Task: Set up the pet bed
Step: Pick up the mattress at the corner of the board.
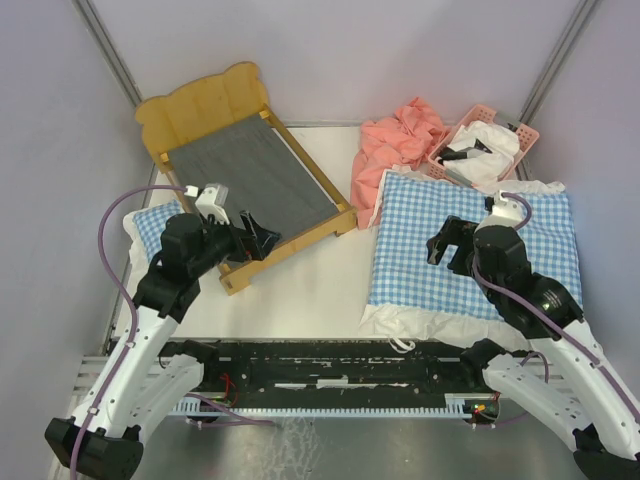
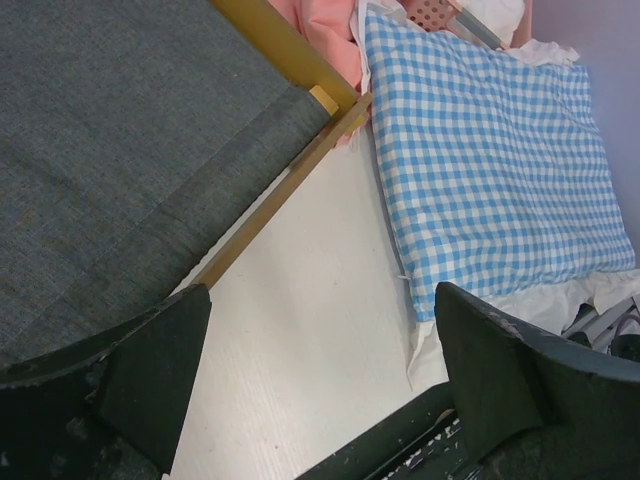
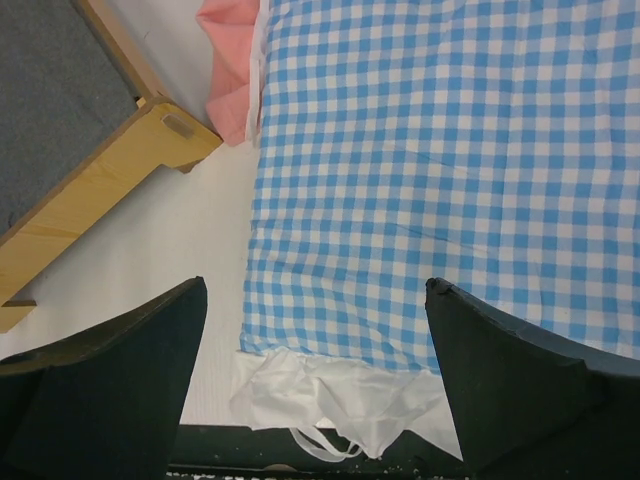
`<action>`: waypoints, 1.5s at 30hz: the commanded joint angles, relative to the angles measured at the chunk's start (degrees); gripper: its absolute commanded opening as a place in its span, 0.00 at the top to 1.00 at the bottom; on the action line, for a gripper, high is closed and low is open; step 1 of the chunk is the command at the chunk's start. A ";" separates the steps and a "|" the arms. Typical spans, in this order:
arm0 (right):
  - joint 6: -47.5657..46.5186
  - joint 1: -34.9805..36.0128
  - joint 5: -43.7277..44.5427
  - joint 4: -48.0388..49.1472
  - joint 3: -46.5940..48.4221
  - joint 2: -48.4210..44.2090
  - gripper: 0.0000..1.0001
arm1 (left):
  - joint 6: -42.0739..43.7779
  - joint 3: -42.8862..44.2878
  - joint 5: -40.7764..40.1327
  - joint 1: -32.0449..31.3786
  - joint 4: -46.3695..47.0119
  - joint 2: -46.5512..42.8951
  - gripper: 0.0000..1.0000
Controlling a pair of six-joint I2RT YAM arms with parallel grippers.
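The pet bed (image 1: 245,165), light wood with a wavy headboard and grey fabric base, lies slanted at the back left. My left gripper (image 1: 255,235) hovers open over its near foot end; the left wrist view shows the grey base (image 2: 120,130) beside the gripper (image 2: 322,330), white table between the jaws. A large blue-and-white checked cushion (image 1: 420,220) with a white frill lies to the right. Above its near half my right gripper (image 1: 445,245) stands open. In the right wrist view, the cushion (image 3: 430,150) and its frill lie under the empty gripper (image 3: 315,300).
A pink cloth (image 1: 400,140) is bunched behind the cushion, beside a pink basket (image 1: 485,145) holding white items. A small checked cushion (image 1: 155,222) peeks out at the bed's left. A black rail (image 1: 330,365) runs along the table's near edge.
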 commanded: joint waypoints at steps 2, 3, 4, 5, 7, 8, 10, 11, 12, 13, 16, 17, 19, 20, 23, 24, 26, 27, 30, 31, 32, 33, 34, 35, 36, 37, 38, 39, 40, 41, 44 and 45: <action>4.44 -0.11 2.44 1.16 -1.65 0.55 0.01 | -0.38 0.77 -2.27 0.37 1.48 -0.32 0.00; 5.56 -0.14 2.83 1.22 -2.12 1.00 0.01 | -0.34 0.60 -2.54 0.36 1.75 -0.09 0.00; 6.90 -0.12 3.27 1.12 -2.69 1.49 0.01 | -0.23 0.26 -2.88 0.38 2.30 0.16 0.00; 8.54 -0.15 3.70 1.09 -3.09 2.11 0.01 | -0.18 0.07 -3.46 0.42 2.59 0.67 0.00; 11.34 -0.16 4.65 0.78 -3.69 3.65 0.01 | -0.21 0.57 -4.47 0.37 2.40 2.06 0.00; 12.84 -0.20 5.22 0.49 -3.99 4.63 0.01 | -0.29 1.08 -4.78 0.37 2.07 2.98 0.01; 17.69 -0.17 8.38 -1.02 -4.30 6.82 0.01 | -0.34 2.25 -5.62 0.36 1.77 4.92 0.03; 22.17 -0.18 10.73 -3.12 -4.33 8.81 0.01 | -0.33 3.03 -6.34 0.36 1.83 5.98 0.05; 26.94 -0.18 12.91 -5.44 -4.12 10.59 0.01 | -0.35 3.72 -6.99 0.34 2.04 7.16 0.07; 30.57 -0.26 14.27 -7.75 -3.74 12.52 0.01 | -0.32 4.22 -7.64 0.36 2.61 8.55 0.10; 39.22 -0.21 16.50 -11.39 -2.79 18.83 0.01 | 1.74 6.64 -8.06 -0.31 3.54 13.27 0.15; 42.13 -0.30 16.72 -11.90 -2.65 20.81 0.01 | 2.18 7.47 -8.14 -0.90 3.76 15.33 0.17; 45.37 -0.40 16.75 -11.01 -2.76 24.73 0.01 | 3.50 8.61 -8.28 -3.05 4.69 18.16 0.20; 46.49 -0.64 16.37 -10.22 -2.83 26.61 0.01 | 4.59 9.10 -8.60 -4.39 5.33 19.29 0.21; 48.53 -2.46 14.03 -7.26 -2.92 32.56 0.01 | 8.83 9.98 -10.30 -8.77 6.22 22.19 0.22; 48.90 -2.95 13.47 -5.94 -3.15 34.55 0.01 | 10.39 10.06 -11.08 -9.92 6.45 22.79 0.22; 49.04 -4.35 11.84 -2.79 -4.12 38.52 0.00 | 12.65 9.75 -12.53 -11.34 7.29 23.47 0.22; 48.90 -5.14 10.88 -0.64 -4.71 40.72 0.01 | 13.43 9.36 -12.99 -11.67 7.84 23.62 0.22; 46.62 -7.16 8.51 4.49 -6.45 46.97 0.07 | 15.31 8.33 -13.25 -12.24 8.66 24.02 0.22; 45.34 -7.68 7.94 5.43 -6.58 48.89 0.12 | 16.36 8.04 -13.22 -12.40 8.44 24.28 0.22; 43.99 -8.07 7.47 5.97 -6.60 50.77 0.23 | 17.23 7.92 -13.56 -12.65 7.64 24.57 0.21; 43.00 -8.30 7.43 5.94 -6.31 51.53 0.37 | 17.96 7.84 -14.10 -12.77 7.17 24.91 0.21; 42.21 -8.38 7.67 5.32 -6.06 51.60 0.49 | 18.91 7.65 -14.55 -12.83 6.89 25.14 0.21; 41.12 -8.37 8.30 4.59 -5.78 51.07 0.60 | 19.66 7.40 -14.80 -12.88 6.89 25.37 0.21; 40.57 -8.39 8.95 3.92 -5.59 49.90 0.66 | 20.31 7.25 -14.92 -12.91 6.77 25.52 0.21; 39.29 -8.42 9.90 3.24 -5.41 48.11 0.70 | 21.00 7.16 -15.01 -12.91 6.65 25.79 0.21; 38.73 -8.37 11.16 2.33 -5.12 46.02 0.75 | 21.63 7.27 -15.08 -12.91 6.51 25.97 0.21; 37.52 -8.37 13.01 0.83 -4.79 43.31 0.81 | 22.28 7.32 -15.10 -12.91 6.41 26.25 0.21; 36.75 -8.37 13.89 -0.16 -4.38 40.63 0.85 | 22.88 7.44 -14.79 -12.91 6.36 26.39 0.21; 35.97 -8.39 15.07 -1.44 -3.86 37.30 0.93 | 23.43 7.55 -14.20 -12.92 6.36 26.61 0.21; 34.05 -8.38 18.18 -4.53 -2.71 26.67 0.98 | 25.42 7.33 -12.53 -13.01 6.78 27.08 0.21; 33.31 -8.39 18.94 -4.61 -2.49 23.04 0.98 | 26.10 7.44 -12.60 -13.00 6.54 27.43 0.21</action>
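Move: The spot to be pinched on the blue-checked mattress lies some 5 cm ahead of the right hand, 3 cm to its right and 23 cm below. The bed's near right corner stands about 15 cm ahead of that hand and 17 cm to its left, the pink cloth roughly 35 cm ahead and 8 cm left. From the left hand, the pinch spot is about 36 cm right, 2 cm ahead and 22 cm down. The right hand plunges about 23 cm onto the mattress, easing forward as its open fingers tip downward and swing some 45 degrees clockwise, then shuts them on a fold of the checked cloth and lifts it some 6 cm. Meanwhile the left hand sinks about 8 cm and works forward and right towards the bed's near right corner, rolling its left side up and narrowing its fingers slightly, empty. ##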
